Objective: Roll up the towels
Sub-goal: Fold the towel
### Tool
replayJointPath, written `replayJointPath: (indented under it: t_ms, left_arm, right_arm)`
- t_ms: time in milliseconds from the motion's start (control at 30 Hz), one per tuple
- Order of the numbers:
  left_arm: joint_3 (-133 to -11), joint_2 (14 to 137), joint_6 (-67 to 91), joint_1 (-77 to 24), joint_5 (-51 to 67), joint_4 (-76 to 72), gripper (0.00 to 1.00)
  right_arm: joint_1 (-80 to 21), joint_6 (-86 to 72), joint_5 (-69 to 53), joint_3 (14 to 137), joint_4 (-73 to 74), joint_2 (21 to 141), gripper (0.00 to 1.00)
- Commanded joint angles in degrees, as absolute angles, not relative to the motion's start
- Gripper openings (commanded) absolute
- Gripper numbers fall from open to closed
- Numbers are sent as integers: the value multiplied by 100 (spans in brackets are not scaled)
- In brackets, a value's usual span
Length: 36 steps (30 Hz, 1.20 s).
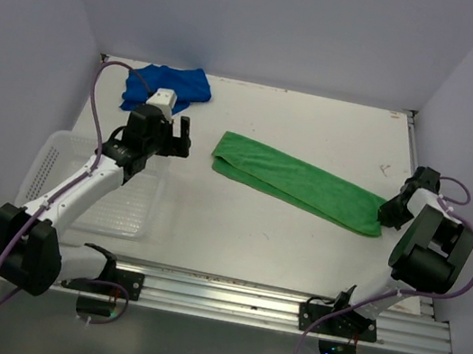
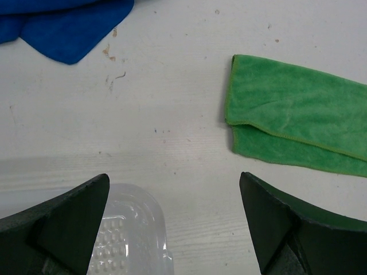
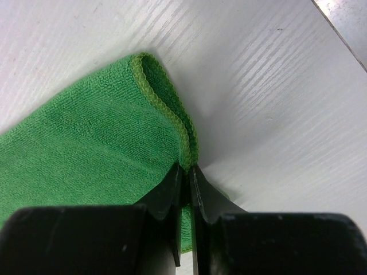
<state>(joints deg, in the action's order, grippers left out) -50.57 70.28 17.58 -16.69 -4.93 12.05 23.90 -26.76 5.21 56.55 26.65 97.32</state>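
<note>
A green towel (image 1: 299, 184) lies folded into a long strip across the middle of the table, running from upper left to lower right. My right gripper (image 1: 389, 211) is shut on the strip's right end; in the right wrist view the two fingers (image 3: 172, 189) pinch the stitched edge of the green towel (image 3: 97, 132). A blue towel (image 1: 168, 87) lies crumpled at the back left. My left gripper (image 1: 181, 138) hovers open between the two towels, nothing between its fingers (image 2: 74, 215); the blue towel (image 2: 69, 26) and the green towel's left end (image 2: 287, 114) show ahead of it.
A white perforated basket (image 1: 61, 172) sits at the near left, under the left arm; its corner (image 2: 129, 240) shows below the left gripper. Grey walls enclose the table on three sides. A metal rail (image 1: 269, 306) runs along the near edge.
</note>
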Motion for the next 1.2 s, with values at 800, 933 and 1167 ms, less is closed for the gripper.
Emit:
replayJointPath:
  t_ms: [800, 933, 1167]
  left_arm:
    - [-5265, 7225, 1600, -1758, -1098, 1177, 100]
    - [-5326, 7207, 1591, -1784, -1186, 1248, 100]
    - [-5396, 7154, 1600, -1784, -1108, 1327, 100]
  right_arm:
    - [2373, -2654, 862, 6126, 3314, 8834, 0]
    - [2119, -2654, 633, 6161, 3304, 8763, 0]
    - [994, -2865, 967, 7162, 3858, 8710, 0]
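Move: The right hand, low at the table, already pinches the green towel's right end partway along the short edge, the far right corner about 8 cm ahead and 2 cm to the right, the near one about 5 cm back. The towel's middle lies some 28 cm to this hand's left and 8 cm farther out; its left end, 54 cm left and 14 cm ahead. From the idle left hand the towel's middle is about 38 cm right, 4 cm ahead and 16 cm below. Keeping its shut grip on the towel's right edge, the right hand first eases about 1 cm back and to the right as it begins to lift, rises a few centimetres and nearly pauses. It then sweeps up, left and forward over the right part of the towel towards its middle, ending about 8 cm higher and some 4 cm both left and forward of its start, with a wrist turn of roughly 10 degrees, mostly counter-clockwise. ##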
